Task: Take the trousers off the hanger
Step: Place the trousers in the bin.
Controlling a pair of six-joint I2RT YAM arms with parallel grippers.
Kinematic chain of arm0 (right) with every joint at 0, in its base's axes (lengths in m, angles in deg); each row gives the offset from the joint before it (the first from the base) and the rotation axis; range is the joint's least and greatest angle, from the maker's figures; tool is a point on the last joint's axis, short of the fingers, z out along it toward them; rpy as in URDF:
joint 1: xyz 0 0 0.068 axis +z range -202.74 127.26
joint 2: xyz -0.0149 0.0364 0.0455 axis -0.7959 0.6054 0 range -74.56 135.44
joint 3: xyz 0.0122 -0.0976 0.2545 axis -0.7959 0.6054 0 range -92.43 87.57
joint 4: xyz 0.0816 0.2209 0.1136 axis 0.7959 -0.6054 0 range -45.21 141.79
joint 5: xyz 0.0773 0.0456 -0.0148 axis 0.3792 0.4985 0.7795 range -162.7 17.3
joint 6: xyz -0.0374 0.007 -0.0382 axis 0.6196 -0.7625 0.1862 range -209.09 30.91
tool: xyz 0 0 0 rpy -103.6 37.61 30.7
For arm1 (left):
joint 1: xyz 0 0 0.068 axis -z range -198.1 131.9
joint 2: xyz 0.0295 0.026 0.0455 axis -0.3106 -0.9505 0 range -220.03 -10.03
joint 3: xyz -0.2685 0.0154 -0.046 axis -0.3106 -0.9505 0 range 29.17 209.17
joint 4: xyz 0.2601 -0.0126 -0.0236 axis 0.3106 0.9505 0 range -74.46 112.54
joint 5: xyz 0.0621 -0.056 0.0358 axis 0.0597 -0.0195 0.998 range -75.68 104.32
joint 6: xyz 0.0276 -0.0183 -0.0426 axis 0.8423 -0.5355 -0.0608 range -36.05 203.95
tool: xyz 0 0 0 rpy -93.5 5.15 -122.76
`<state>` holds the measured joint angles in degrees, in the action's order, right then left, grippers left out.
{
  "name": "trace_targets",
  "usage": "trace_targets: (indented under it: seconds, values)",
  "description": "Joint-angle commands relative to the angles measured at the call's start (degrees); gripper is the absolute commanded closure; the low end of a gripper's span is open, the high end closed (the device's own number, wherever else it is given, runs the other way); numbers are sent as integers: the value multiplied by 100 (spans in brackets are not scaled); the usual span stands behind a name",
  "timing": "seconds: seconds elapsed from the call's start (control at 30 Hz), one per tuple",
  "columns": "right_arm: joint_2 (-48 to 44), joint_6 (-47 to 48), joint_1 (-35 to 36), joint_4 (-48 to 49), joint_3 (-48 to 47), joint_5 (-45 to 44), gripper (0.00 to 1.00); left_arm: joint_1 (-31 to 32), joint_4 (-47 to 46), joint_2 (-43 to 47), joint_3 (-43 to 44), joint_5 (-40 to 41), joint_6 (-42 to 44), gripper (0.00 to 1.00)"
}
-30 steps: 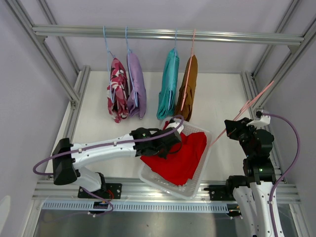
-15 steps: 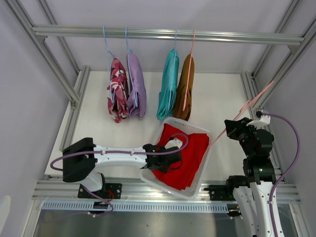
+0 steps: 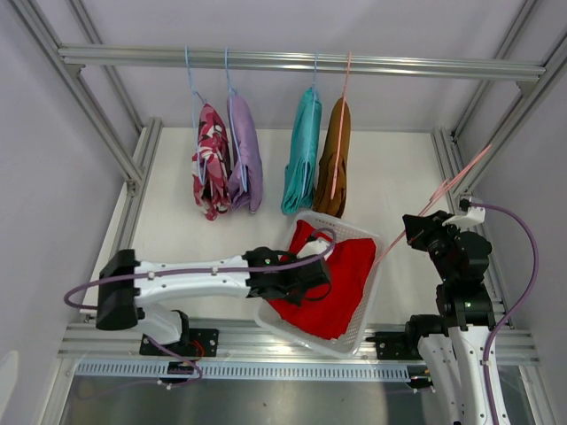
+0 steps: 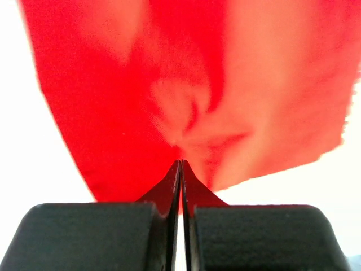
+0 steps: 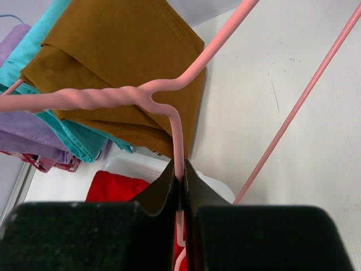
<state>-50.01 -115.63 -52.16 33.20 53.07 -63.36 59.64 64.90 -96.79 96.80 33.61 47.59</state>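
Observation:
Red trousers (image 3: 345,274) lie bunched in a white basket (image 3: 354,341). My left gripper (image 3: 317,273) reaches into the basket from the left and is shut on a fold of the red trousers (image 4: 169,84), with creases running to its tips (image 4: 181,164). My right gripper (image 3: 409,234) is shut on the neck of a bare pink hanger (image 3: 452,181), held up at the right. In the right wrist view the jaws (image 5: 180,169) clamp the hanger (image 5: 113,96). Camouflage (image 3: 210,159), lilac (image 3: 244,150), teal (image 3: 304,150) and rust-brown (image 3: 337,159) trousers hang on hangers from the rail.
The metal rail (image 3: 301,62) crosses the back, with frame posts (image 3: 133,168) at both sides. The basket sits at the near middle of the white table (image 3: 399,177). Behind the held hanger the right wrist view shows the brown trousers (image 5: 113,45) and the basket rim (image 5: 141,164).
My left arm has moved the held fold of the red trousers a little within the basket, and the cloth lies much as before. The right arm and hanger have not moved.

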Motion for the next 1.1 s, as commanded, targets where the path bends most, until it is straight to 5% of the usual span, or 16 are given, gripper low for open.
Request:
trace_targets:
  seconds: [0.0, 0.43, 0.73, 1.07]
  values:
    - [-39, -35, 12, 286, -4, -12, 100, 23, 356, 624, 575, 250, 190, 99]
    - [-12, -35, 56, 312, 31, -38, 100, -241, -1603, 564, -302, -372, 524, 99]
    - [49, -35, 48, 321, 22, -3, 100, -672, -3318, -648, -1059, -970, 437, 99]
    - [49, -26, 56, 321, 14, 15, 100, -689, -3136, -958, -1112, -857, 366, 99]
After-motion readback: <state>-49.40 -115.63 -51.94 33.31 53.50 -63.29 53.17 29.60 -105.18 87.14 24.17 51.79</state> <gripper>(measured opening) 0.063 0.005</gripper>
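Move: The red trousers lie spread in the white bin, their middle about 4 cm to the right of the left hand, 2 cm ahead and some 8 cm below it; the bin's middle is practically the same spot, a little lower. The brown trousers hang about 22 cm ahead and 7 cm right, the teal ones about 22 cm ahead and 1 cm left, both some 12 cm higher. From the right hand the red trousers are about 21 cm left, 11 cm back and 22 cm below. Left hand, fingers shut, lifts about 6 cm, then sinks some 12 onto the red trousers, pushing them right. ##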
